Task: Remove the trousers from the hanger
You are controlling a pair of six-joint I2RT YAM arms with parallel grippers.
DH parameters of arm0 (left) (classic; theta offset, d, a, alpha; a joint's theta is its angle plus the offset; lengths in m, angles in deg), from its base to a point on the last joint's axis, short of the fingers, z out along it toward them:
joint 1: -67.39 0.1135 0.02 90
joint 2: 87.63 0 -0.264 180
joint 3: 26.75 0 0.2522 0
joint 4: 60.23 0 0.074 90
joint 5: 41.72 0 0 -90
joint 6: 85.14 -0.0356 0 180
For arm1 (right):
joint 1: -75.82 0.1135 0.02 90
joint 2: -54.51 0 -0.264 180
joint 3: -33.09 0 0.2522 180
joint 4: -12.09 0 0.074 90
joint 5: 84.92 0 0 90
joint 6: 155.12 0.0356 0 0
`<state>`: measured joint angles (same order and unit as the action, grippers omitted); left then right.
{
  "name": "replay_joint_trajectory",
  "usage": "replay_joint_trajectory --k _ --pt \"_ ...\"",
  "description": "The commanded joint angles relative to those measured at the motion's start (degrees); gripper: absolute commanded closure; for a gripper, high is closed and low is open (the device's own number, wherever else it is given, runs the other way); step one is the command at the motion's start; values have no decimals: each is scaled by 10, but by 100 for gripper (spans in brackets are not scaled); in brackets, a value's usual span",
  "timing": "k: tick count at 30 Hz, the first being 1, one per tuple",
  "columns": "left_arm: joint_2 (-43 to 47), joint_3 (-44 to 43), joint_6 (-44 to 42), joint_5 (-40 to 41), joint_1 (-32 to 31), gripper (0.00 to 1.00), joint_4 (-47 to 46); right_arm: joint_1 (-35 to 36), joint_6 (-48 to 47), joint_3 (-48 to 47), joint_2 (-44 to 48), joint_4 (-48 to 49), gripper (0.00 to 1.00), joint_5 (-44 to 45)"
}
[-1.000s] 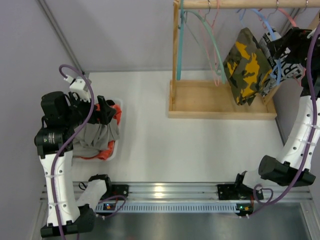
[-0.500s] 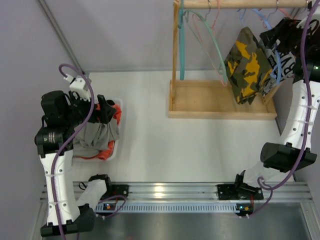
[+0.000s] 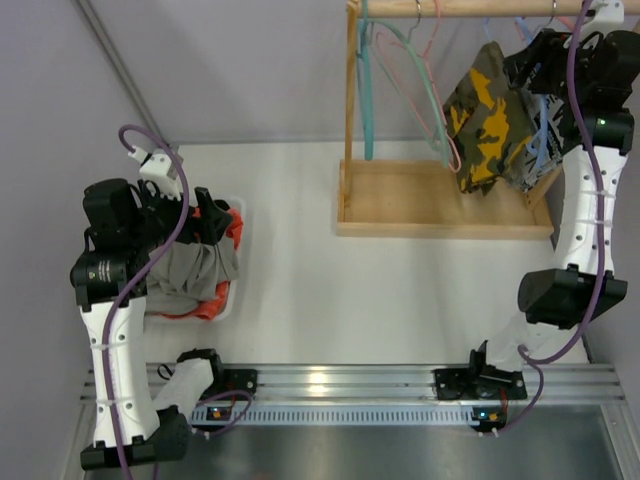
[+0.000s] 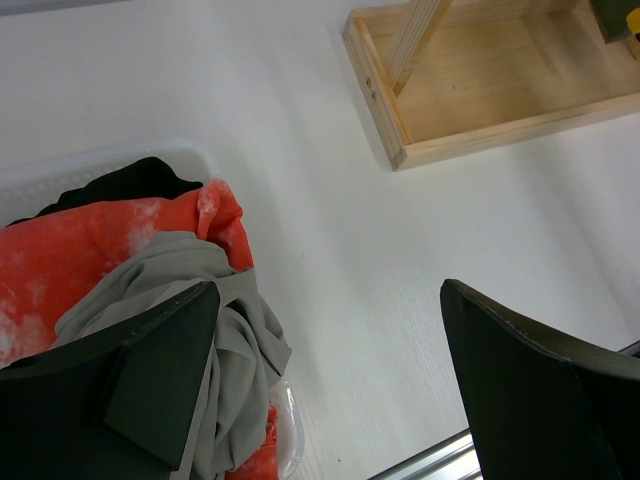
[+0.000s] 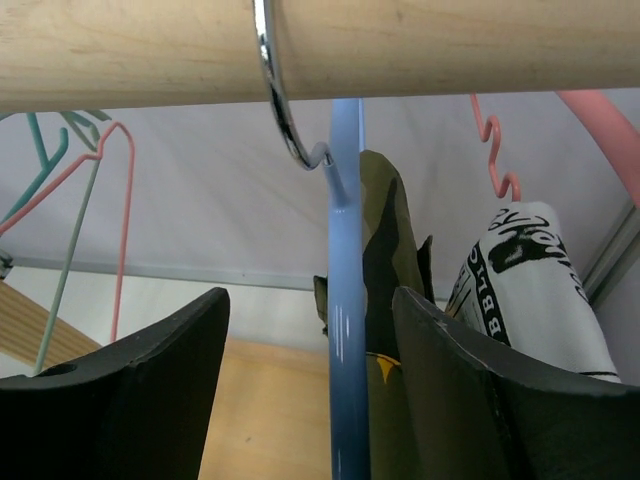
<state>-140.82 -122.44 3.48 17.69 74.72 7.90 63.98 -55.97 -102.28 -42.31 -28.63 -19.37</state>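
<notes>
The camouflage trousers hang on a blue hanger from the wooden rod. In the right wrist view the camouflage cloth shows just behind the hanger's neck. My right gripper is high up by the rod and open. Its jaws stand either side of the blue hanger's neck without touching it. The grey trousers lie in the white bin; they also show in the left wrist view. My left gripper hangs open and empty over the bin's right edge.
A red-orange and white garment lies in the bin under the grey cloth. The rack's wooden base tray sits at the back right. Empty teal and pink hangers hang on the rod's left. A black-and-white printed garment hangs right of the camouflage.
My right arm has swung left to the rod, bringing its jaws round the blue hanger. The camouflage trousers shifted slightly left. The left arm has not moved.
</notes>
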Motion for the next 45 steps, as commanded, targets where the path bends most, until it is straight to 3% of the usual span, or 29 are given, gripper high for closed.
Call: replay_joint_trajectory --k 1,18,23,25,35,45 --pt "0 1 1 -3 0 2 -28 7 3 -23 -12 45 35 10" --pt "-7 -10 1 -2 0 2 -27 14 -26 -32 -25 23 69 12" --pt "-7 -8 0 -2 0 2 -27 14 -6 -49 -25 17 96 14" --pt "-7 -10 1 0 0 2 -28 14 7 -63 -22 13 100 14" --pt "-7 -20 -5 7 0 2 -30 13 106 -72 25 64 100 2" --pt "-4 -20 2 7 0 2 -40 12 144 -101 46 89 100 -17"
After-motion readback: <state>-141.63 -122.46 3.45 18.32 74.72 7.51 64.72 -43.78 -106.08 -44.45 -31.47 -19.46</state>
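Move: The near arm of the blue hanger, just below its metal hook, stands between the open right fingers, about 2 cm ahead. The wooden rod runs some 9 cm above the hand and 2 cm ahead. On that hanger the camouflage trousers hang straight ahead, about 9 cm out and 11 cm down; the black-and-white printed cloth is 9 cm ahead, 9 cm right and 12 cm lower. From the idle left hand the grip spot is roughly 26 cm ahead, 55 cm right and 12 cm higher. Easing forward about 1 cm, the right hand shuts its wide-open fingers on the near arm of the blue hanger, pinching it just under the hook. Still gripping, it then rolls its left side up by about 12 degrees, with a slight downward tip, while drifting some 2 cm left and 1 cm back towards the robot. ##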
